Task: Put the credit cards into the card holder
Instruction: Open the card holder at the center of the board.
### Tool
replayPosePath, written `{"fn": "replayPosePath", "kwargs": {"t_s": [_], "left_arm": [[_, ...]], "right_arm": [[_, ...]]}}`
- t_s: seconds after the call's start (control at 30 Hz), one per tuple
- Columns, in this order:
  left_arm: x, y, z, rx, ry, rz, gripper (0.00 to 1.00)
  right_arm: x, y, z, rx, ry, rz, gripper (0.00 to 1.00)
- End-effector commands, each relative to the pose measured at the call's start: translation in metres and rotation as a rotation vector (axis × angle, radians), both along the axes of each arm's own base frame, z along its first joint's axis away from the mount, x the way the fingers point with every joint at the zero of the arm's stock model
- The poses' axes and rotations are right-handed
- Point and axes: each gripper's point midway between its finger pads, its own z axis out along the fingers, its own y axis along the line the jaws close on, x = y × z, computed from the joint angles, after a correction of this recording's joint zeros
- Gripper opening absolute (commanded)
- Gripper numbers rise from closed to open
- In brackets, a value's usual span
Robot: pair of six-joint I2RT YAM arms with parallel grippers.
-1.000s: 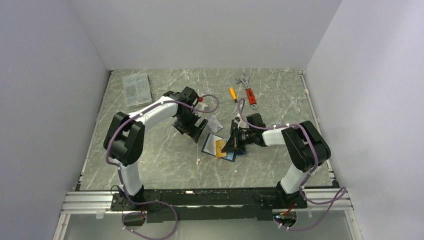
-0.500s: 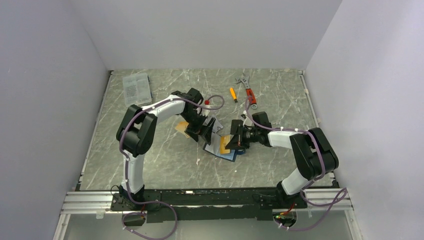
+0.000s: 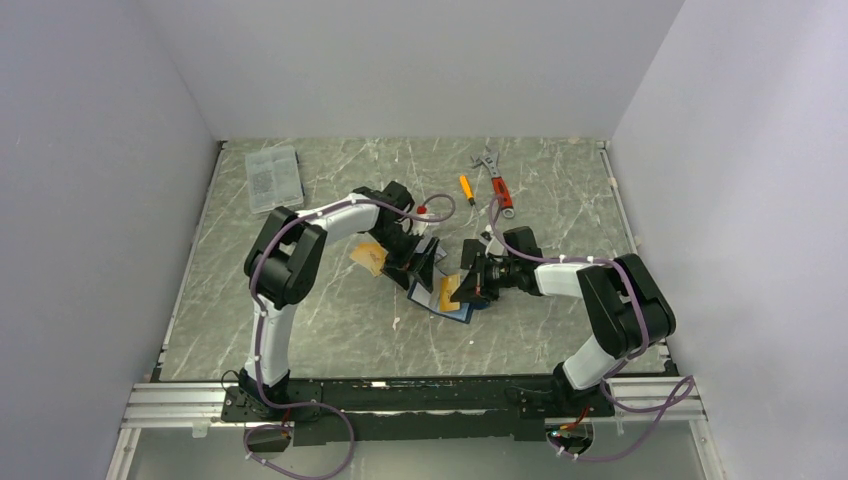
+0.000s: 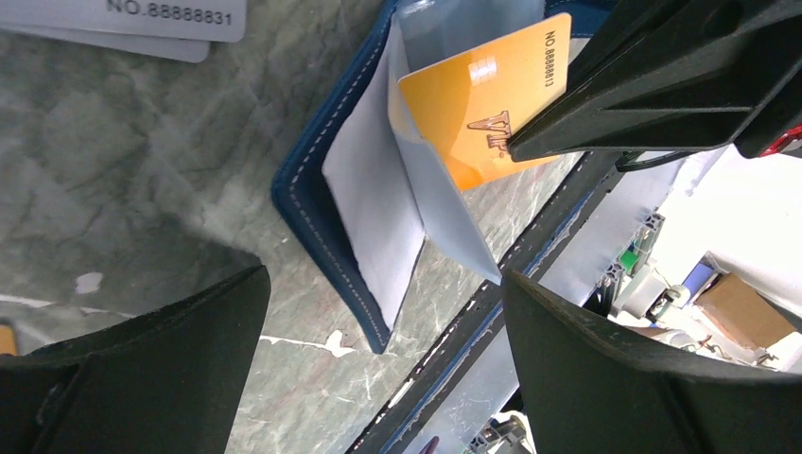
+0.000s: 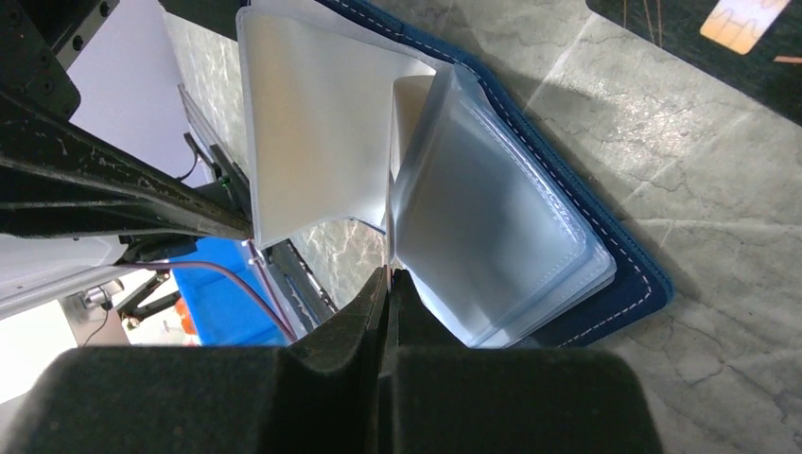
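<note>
The navy card holder (image 3: 452, 305) lies open on the table, its clear sleeves (image 5: 492, 208) fanned up. My right gripper (image 3: 468, 285) is shut on an orange credit card (image 4: 492, 95), whose lower corner sits in a sleeve of the card holder (image 4: 312, 203). In the right wrist view only the card's thin edge shows between the shut fingers of the right gripper (image 5: 390, 274). My left gripper (image 4: 383, 284) stands open just above the holder's left edge, touching nothing. Another orange card (image 3: 368, 257) lies to its left, white cards (image 4: 123, 14) lie behind, and a black card (image 5: 719, 38) lies past the holder.
A clear compartment box (image 3: 273, 178) stands at the back left. A red-handled wrench (image 3: 498, 182) and a small orange screwdriver (image 3: 466, 188) lie at the back, right of centre. Both arms crowd the middle of the table.
My left gripper has moved right and forward, up to the card holder, uncovering the loose orange card. The right gripper, still gripping its orange card, has shifted slightly at the holder.
</note>
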Motion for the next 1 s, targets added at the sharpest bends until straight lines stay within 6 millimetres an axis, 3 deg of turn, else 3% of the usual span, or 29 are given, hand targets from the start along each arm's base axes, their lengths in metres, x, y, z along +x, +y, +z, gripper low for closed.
{"fn": "replayPosePath", "kwargs": {"t_s": [0.0, 0.37, 0.57, 0.87, 0.97], "left_arm": [[0.007, -0.02, 0.018, -0.084, -0.033, -0.008, 1.0], [0.01, -0.018, 0.016, -0.064, -0.058, -0.005, 0.98], [0.009, -0.007, 0.003, -0.006, -0.086, -0.007, 0.59], [0.014, -0.007, -0.005, 0.019, -0.089, -0.001, 0.44], [0.014, -0.006, -0.004, 0.018, -0.094, 0.001, 0.28]], "right_arm": [[0.007, 0.01, 0.013, 0.036, -0.059, 0.028, 0.0], [0.007, 0.032, 0.019, 0.03, -0.083, 0.097, 0.0], [0.005, 0.028, 0.015, 0.019, -0.075, 0.087, 0.0], [0.002, 0.021, 0.011, 0.011, -0.058, 0.069, 0.0], [0.003, 0.014, 0.012, 0.002, -0.059, 0.05, 0.0]]}}
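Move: The left gripper, wide open, has the left end of the open card holder almost between its fingertips: about 1 cm to the right and 2 cm down. The white cards lie 8 cm ahead of this gripper and 3 cm right, the yellow cards 5 cm ahead and 11 cm left. For the right gripper, still pinching the orange card, the holder's raised leaf is some 3 cm left and 1 cm down; the black cards sit 10 cm ahead and 4 cm right. Sweep the right gripper about 3 cm left, rising slightly, so the still-pinched orange card pushes the raised leaf over to the left, then ease it back right a little. Nudge the left gripper about 1 cm right and slightly forward and up, then bring it back left and down 1.5 cm while closing its fingers from wide open to roughly a third, around the holder's left end and the leaf. ##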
